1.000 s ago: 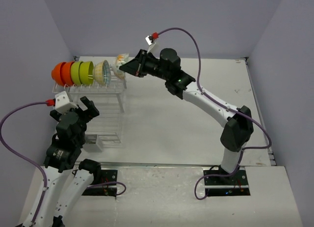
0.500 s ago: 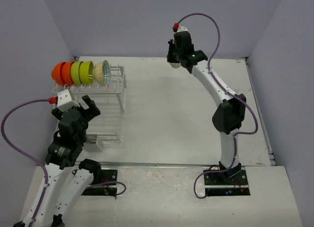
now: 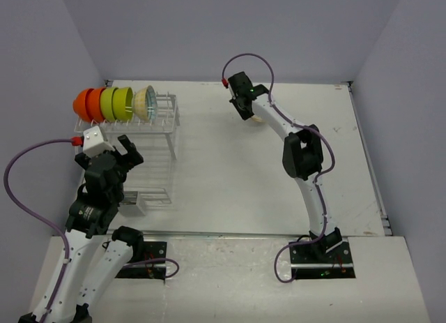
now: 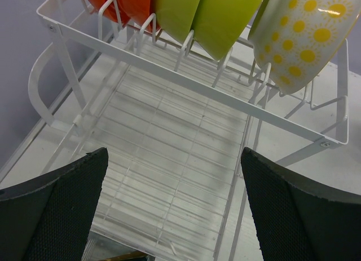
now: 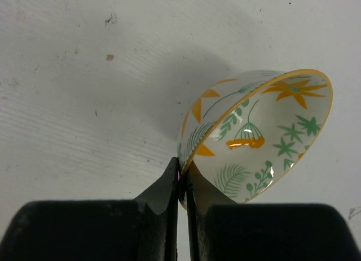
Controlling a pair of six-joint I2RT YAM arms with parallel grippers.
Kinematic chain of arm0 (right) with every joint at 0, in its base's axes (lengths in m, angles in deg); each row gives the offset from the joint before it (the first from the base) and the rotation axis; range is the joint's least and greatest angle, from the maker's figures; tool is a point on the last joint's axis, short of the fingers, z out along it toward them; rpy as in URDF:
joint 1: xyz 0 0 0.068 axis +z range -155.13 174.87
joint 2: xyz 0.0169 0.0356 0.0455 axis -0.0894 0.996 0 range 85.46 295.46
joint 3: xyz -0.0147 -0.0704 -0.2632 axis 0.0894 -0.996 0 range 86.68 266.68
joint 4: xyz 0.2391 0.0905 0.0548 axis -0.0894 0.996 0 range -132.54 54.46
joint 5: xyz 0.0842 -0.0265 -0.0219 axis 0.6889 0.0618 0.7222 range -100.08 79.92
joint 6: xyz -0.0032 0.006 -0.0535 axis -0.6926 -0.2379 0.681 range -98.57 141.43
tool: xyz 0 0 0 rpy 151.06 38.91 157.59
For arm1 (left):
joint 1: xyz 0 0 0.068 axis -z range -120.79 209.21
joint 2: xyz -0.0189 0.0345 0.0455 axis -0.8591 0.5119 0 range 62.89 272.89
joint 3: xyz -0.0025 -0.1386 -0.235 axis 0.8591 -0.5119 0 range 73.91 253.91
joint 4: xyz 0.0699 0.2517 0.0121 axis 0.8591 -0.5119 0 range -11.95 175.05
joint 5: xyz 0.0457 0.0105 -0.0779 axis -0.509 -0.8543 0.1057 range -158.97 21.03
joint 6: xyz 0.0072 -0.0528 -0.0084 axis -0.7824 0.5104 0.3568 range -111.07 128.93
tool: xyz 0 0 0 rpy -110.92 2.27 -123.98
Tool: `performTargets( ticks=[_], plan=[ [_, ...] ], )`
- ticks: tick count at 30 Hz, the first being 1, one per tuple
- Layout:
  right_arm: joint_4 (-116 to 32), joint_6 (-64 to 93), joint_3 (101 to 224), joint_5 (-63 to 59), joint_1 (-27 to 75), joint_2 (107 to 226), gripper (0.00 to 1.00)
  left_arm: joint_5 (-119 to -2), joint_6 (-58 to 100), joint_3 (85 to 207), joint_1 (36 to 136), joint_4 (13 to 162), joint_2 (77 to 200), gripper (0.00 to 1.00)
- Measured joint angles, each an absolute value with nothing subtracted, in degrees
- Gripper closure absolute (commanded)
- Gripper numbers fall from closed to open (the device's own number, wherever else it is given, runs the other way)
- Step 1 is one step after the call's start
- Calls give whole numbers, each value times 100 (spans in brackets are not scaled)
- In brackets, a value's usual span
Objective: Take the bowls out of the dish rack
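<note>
The dish rack [image 3: 150,138] stands at the far left with two orange bowls [image 3: 87,103], two lime-green bowls [image 3: 116,103] and a cream bowl [image 3: 145,103] upright in its back row. In the left wrist view the rack [image 4: 186,86] holds the orange [image 4: 124,4], green [image 4: 208,13] and yellow-sun-patterned cream bowl [image 4: 304,35]. My left gripper [image 3: 122,151] is open and empty above the rack's near part [image 4: 175,204]. My right gripper [image 3: 245,108] is shut on the rim [image 5: 182,176] of a cream bowl with leaf and flower pattern [image 5: 265,131], tilted just over the table at the far middle [image 3: 258,119].
The rack's small cutlery holder [image 3: 134,201] sits at its near end, close to my left arm. Grey walls close the table on the left, back and right. Bare white tabletop [image 3: 230,176] lies between the rack and the right arm.
My right arm has swung away from the rack to the far middle of the table and lowered, carrying the patterned bowl. The left arm has hardly moved.
</note>
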State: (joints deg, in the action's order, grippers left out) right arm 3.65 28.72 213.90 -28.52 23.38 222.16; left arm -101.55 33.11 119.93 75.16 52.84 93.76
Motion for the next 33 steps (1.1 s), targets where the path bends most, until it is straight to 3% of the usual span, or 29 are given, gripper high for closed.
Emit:
performTargets(
  ticks=[5, 13, 14, 15, 20, 26, 27, 28, 29, 33],
  plan=[
    [387, 3185, 21394, -2847, 2417, 22273, 96, -10155, 3285, 11993, 7496, 5284, 9374, 0],
    [571, 3303, 21386, -2677, 2450, 22393, 77, -10159, 3233, 11993, 7496, 5284, 9330, 0],
    [586, 3294, 21379, -2642, 2450, 22393, 72, -10162, 3233, 11993, 7496, 5284, 9320, 0],
    [586, 3283, 21359, -2596, 2452, 22389, 58, -10162, 3233, 11993, 7494, 5284, 9306, 0],
    [527, 3054, 20771, -2318, 2458, 22057, 39, -10162, 3231, 11993, 7474, 5284, 9300, 0],
    [-4, 2322, 19869, -1667, 2461, 20490, 29, -10162, 3231, 11993, 7461, 5284, 9300, 0],
    [-400, 2105, 19617, -1433, 2461, 20042, 23, -10162, 3231, 11993, 7459, 5284, 9300, 0],
    [-756, 1825, 19342, -1134, 2458, 19607, 8, -10162, 3231, 11993, 7459, 5284, 9302, 0],
    [-1296, 1432, 18933, -694, 2454, 19080, 4, -10162, 3231, 11993, 7459, 5284, 9302, 0],
    [-3807, -546, 17742, 1008, 2504, 17797, 1, -10162, 3231, 11993, 7422, 5284, 9300, 0]
  ],
)
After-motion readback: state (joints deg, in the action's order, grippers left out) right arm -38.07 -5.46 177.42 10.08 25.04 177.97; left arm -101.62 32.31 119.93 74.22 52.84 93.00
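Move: The right hand holds the flower-patterned bowl by its rim, tilted, with its middle some 3 cm ahead, 4 cm right and a little below. The table spot for it lies about 2 cm ahead, 3 cm right and 8 cm below. The sun-dotted bowl on the rack is roughly 32 cm left, 16 cm back and 25 cm higher, a green bowl some 7 cm left of it. From the idle left hand that table spot is about 31 cm ahead, 44 cm right and 26 cm down. Ease the right gripper down about 3 cm and draw it slightly back, opening the fingers to let go of the patterned bowl's rim on the table. Back clear, then lift fast by some 30 cm while carrying the open hand back and left towards the rack, swinging the fingers from pointing down round to the left. ##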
